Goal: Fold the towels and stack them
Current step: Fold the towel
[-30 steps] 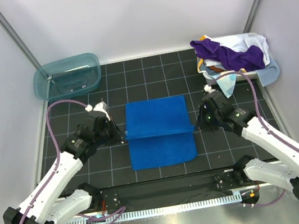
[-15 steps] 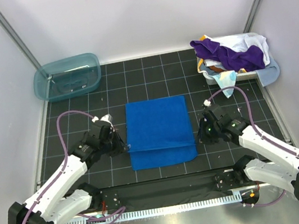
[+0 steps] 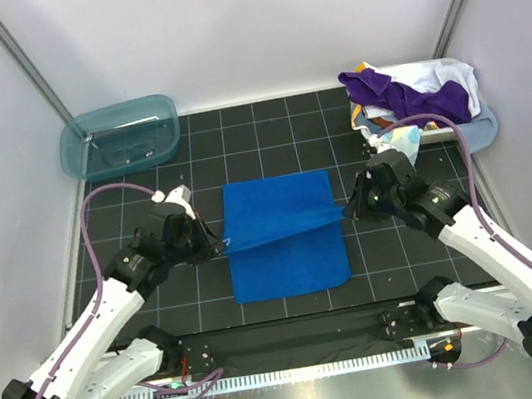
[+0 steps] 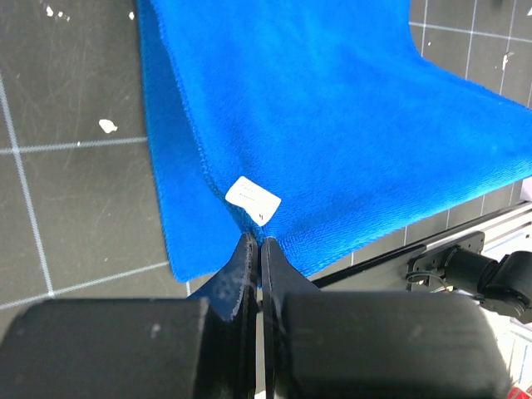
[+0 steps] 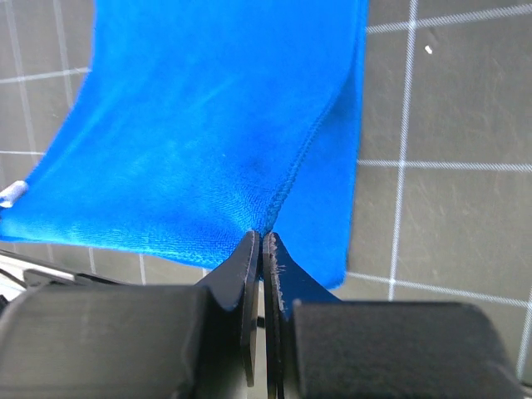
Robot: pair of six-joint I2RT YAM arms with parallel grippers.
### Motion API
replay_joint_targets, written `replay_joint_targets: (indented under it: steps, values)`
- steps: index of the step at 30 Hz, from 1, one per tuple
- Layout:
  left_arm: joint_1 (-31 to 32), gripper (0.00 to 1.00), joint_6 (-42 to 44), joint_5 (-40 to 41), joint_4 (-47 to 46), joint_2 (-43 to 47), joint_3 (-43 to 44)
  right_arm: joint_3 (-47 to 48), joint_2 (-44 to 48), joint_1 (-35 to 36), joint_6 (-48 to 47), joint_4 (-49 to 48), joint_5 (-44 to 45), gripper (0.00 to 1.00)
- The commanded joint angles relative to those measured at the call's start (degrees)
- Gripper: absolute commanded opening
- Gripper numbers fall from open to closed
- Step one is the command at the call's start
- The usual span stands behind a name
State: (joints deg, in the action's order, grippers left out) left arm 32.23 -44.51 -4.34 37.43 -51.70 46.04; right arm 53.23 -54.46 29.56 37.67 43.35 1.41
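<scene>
A royal blue towel lies spread on the black gridded mat in the middle. My left gripper is shut on its left edge, beside a white label. The right gripper is shut on the right edge. Between them a held edge runs taut across the towel, lifted above the layer below. The left wrist view shows the jaws pinching blue cloth. In the right wrist view the jaws pinch a seamed edge of the towel. More towels, purple, white and light blue, are heaped at the back right.
A white basket holds the heap of towels at the back right, with cloth hanging over its rim. A teal tub stands at the back left. Grey walls close in both sides, and a metal rail runs along the near edge.
Both grippers, still shut on the blue towel, dipped toward the near edge and then came back away and up. The held edge now crosses the towel's middle, raised.
</scene>
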Motion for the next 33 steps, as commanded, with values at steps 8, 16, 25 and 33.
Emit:
replay_joint_targets:
  steps: [8, 16, 25, 33]
  values:
    - [-0.1, 0.0, -0.1, -0.6, 1.2, 2.0, -5.6, -11.9, 5.9, -0.1, 1.5, 1.8, 0.0, 0.02]
    - [0.4, 0.0, -2.2, -2.5, -2.5, 1.0, -11.8, -20.3, 5.3, 0.2, 3.7, -3.3, -4.1, 0.03]
    - [1.2, 0.0, -6.5, -2.0, -7.2, -2.2, -17.1, -26.9, 1.5, 0.2, 5.7, -8.5, -4.5, 0.03]
    - [1.3, 0.0, -9.0, -2.3, -9.5, -4.2, -19.0, -29.3, 0.4, 0.2, 6.2, -9.6, -5.1, 0.05]
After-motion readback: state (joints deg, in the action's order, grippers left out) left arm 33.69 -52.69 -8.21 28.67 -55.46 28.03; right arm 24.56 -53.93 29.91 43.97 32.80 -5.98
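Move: Each hand still holds a near corner of the towel's raised upper layer. For the left hand, the lower layer's near-left corner lies about 7 cm back, 1 cm right and 15 below; for the right, the near-right corner is some 10 cm back, 1 cm left and 17 below. The towel's far fold is roughly 21 cm ahead and 13 right of the left hand, and the laundry basket 28 ahead and 25 right of the right hand. Keeping their pinches, both hands sink and draw back towards the lower corners: left 11 cm down, right 16. ##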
